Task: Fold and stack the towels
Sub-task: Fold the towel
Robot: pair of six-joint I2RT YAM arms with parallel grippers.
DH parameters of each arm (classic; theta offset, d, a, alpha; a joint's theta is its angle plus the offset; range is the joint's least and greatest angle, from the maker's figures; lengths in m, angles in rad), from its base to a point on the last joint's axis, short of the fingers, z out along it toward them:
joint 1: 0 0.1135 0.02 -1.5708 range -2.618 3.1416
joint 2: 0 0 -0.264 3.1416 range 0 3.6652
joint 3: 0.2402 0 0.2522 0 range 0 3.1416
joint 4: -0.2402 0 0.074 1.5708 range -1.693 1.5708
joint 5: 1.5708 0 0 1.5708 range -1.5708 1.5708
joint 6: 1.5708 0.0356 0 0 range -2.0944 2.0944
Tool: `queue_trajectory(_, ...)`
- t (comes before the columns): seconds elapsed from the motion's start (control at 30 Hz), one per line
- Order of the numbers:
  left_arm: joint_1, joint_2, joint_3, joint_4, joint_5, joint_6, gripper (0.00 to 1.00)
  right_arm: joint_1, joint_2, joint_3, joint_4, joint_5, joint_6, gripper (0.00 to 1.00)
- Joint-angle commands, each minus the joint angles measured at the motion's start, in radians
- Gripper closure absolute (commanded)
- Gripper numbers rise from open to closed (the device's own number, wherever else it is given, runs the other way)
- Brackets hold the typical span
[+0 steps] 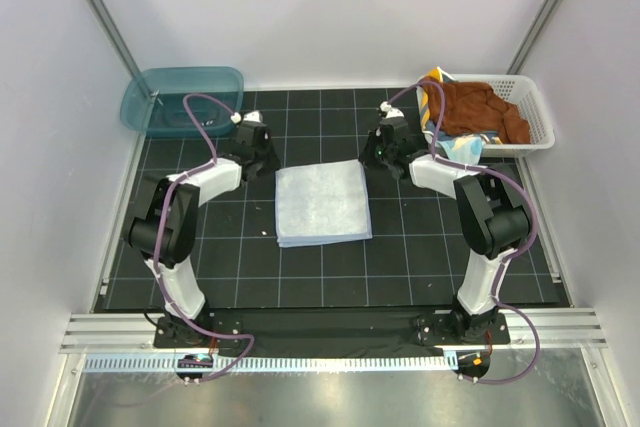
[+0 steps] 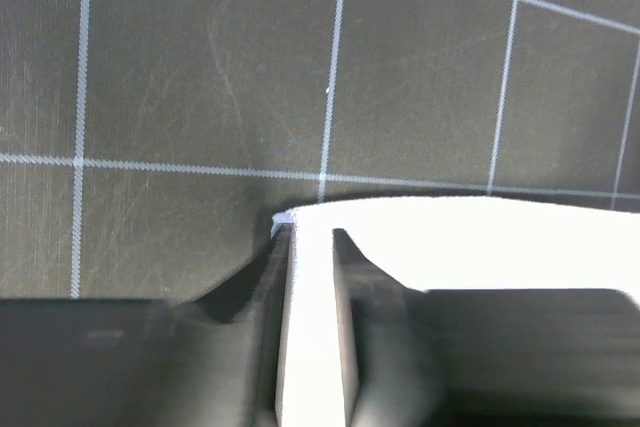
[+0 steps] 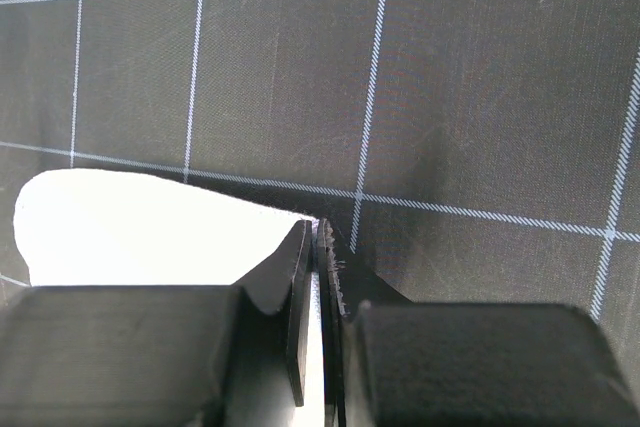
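Observation:
A pale blue towel, folded into a rectangle, lies flat in the middle of the black grid mat. My left gripper is at its far left corner. In the left wrist view the left gripper has its jaws a narrow way apart, with the bright towel showing in the gap. My right gripper is at the far right corner. In the right wrist view the right gripper is pinched on a thin edge of the towel. A rust-brown towel and a light blue and white, yellow-edged towel lie in the basket.
The white lattice basket stands at the back right, beside the right arm. A teal plastic tub sits at the back left corner. White walls close in the mat on three sides.

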Motion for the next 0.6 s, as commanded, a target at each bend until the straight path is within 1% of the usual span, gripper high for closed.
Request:
queue_trajectory(0.0, 0.004, -0.026, 0.022, -0.019, -0.015, -0.037, 0.71, -0.005, -0.041, -0.003, 0.051, 0.001, 0.008, 0.89)
queue_trajectory(0.03, 0.004, -0.018, 0.025, -0.029, -0.018, -0.045, 0.64, -0.005, -0.038, -0.006, 0.051, 0.0, 0.008, 0.89)
queue_trajectory(0.13, 0.005, 0.008, 0.048, -0.087, -0.026, -0.072, 0.61, -0.005, -0.032, -0.004, 0.048, 0.003, 0.009, 0.89)
queue_trajectory(0.37, 0.005, 0.052, 0.068, -0.113, -0.02, -0.106, 0.6, -0.005, -0.014, 0.003, 0.049, 0.002, 0.016, 0.89)
queue_trajectory(0.57, 0.007, 0.088, 0.097, -0.111, -0.014, -0.12, 0.63, -0.005, 0.002, 0.006, 0.049, -0.002, 0.014, 0.89)
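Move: The towel's far left corner lies loose almost straight under my left fingers, about 4 cm down. The towel's middle is some 9 cm back and 10 cm to the right of this hand, 4 cm down, and its far right corner is 20 cm to the right, 2 cm ahead and level. From my right hand, which holds that right corner, the left corner is about 20 cm left, 2 cm back and 4 cm below. I spread my left fingers, which have only just begun to part, to under half open, first easing back barely 1 cm. Then I sink about 3 cm onto the towel's loose far left corner, tipping the fingers some 10 degrees more steeply down, until they straddle it. My right hand stays put and keeps its pinch on the far right corner. ##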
